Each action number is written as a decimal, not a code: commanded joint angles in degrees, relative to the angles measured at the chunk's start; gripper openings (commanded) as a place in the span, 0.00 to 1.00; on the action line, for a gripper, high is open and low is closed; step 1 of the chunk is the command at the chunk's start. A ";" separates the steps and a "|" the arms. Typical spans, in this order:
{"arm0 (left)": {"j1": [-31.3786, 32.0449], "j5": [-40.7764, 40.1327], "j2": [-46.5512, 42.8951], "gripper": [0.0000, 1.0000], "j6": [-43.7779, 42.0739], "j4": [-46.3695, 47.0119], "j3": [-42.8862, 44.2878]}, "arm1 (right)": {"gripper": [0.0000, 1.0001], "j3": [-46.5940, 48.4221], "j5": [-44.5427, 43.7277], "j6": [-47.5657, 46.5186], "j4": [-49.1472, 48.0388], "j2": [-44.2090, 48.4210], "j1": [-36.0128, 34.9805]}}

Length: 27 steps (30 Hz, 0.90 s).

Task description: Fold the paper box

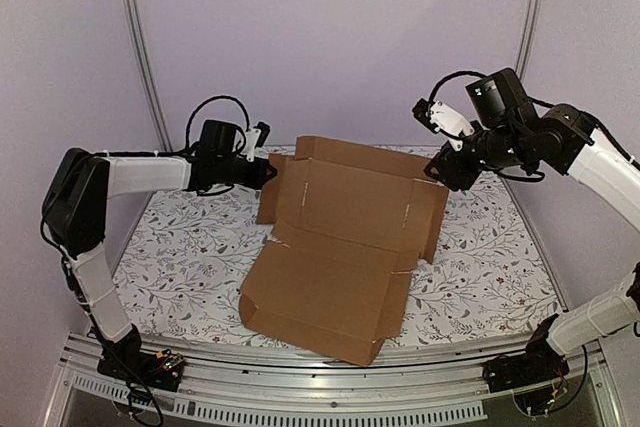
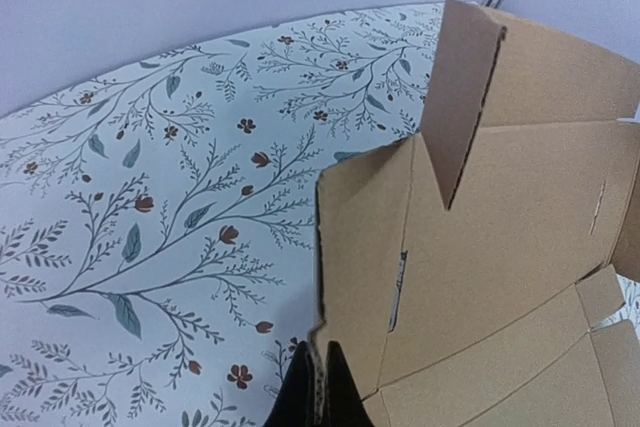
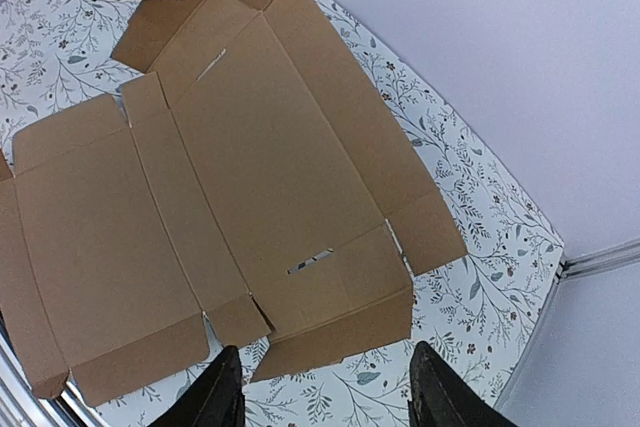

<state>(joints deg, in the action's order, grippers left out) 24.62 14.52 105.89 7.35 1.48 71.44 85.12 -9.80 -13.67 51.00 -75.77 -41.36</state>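
Note:
The paper box (image 1: 340, 237) is a brown die-cut cardboard sheet lying mostly flat on the floral table, with its far panel and side flaps raised. My left gripper (image 1: 268, 173) is at the sheet's far left and is shut on the edge of the left side flap. In the left wrist view the black fingertips (image 2: 345, 397) pinch that corrugated edge of the box (image 2: 500, 207). My right gripper (image 1: 440, 175) hovers open above the box's right side flap. In the right wrist view its fingers (image 3: 222, 395) stand wide apart over the box (image 3: 250, 167), holding nothing.
A floral cloth (image 1: 180, 247) covers the table. Metal frame posts (image 1: 140, 47) stand at the back corners before lilac walls. An aluminium rail (image 1: 330, 387) runs along the near edge by the arm bases.

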 commanded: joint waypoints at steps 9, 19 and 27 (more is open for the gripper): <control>8.41 -8.69 -10.47 0.00 1.03 1.44 -13.34 | 0.64 -0.18 -1.85 0.95 -0.06 -0.85 -0.21; 9.98 -9.54 -17.21 0.00 0.94 7.40 -21.54 | 0.76 2.46 6.51 -4.87 2.42 -8.49 0.42; 10.75 -7.76 -19.49 0.00 0.64 11.59 -25.83 | 0.81 9.41 12.39 -7.55 3.28 -17.43 3.20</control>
<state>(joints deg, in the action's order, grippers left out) 34.35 5.74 87.59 8.80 9.69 47.55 90.39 -1.61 -18.96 53.06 -89.30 -39.40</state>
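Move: The left hand already pinches the box's left flap; the main panel's middle lies about 20 cm to its right, 4 cm back and 6 cm lower. For the open, half-shut right hand, the right part of the far flap lies some 20 cm ahead, 7 cm left and 18 cm below; the right flap is about 10 cm ahead, 3 cm left and 20 cm below. Left, still pinching, pulls the box back about 10 cm; right opens wider, sinks 6 cm leftward towards the far flap. ##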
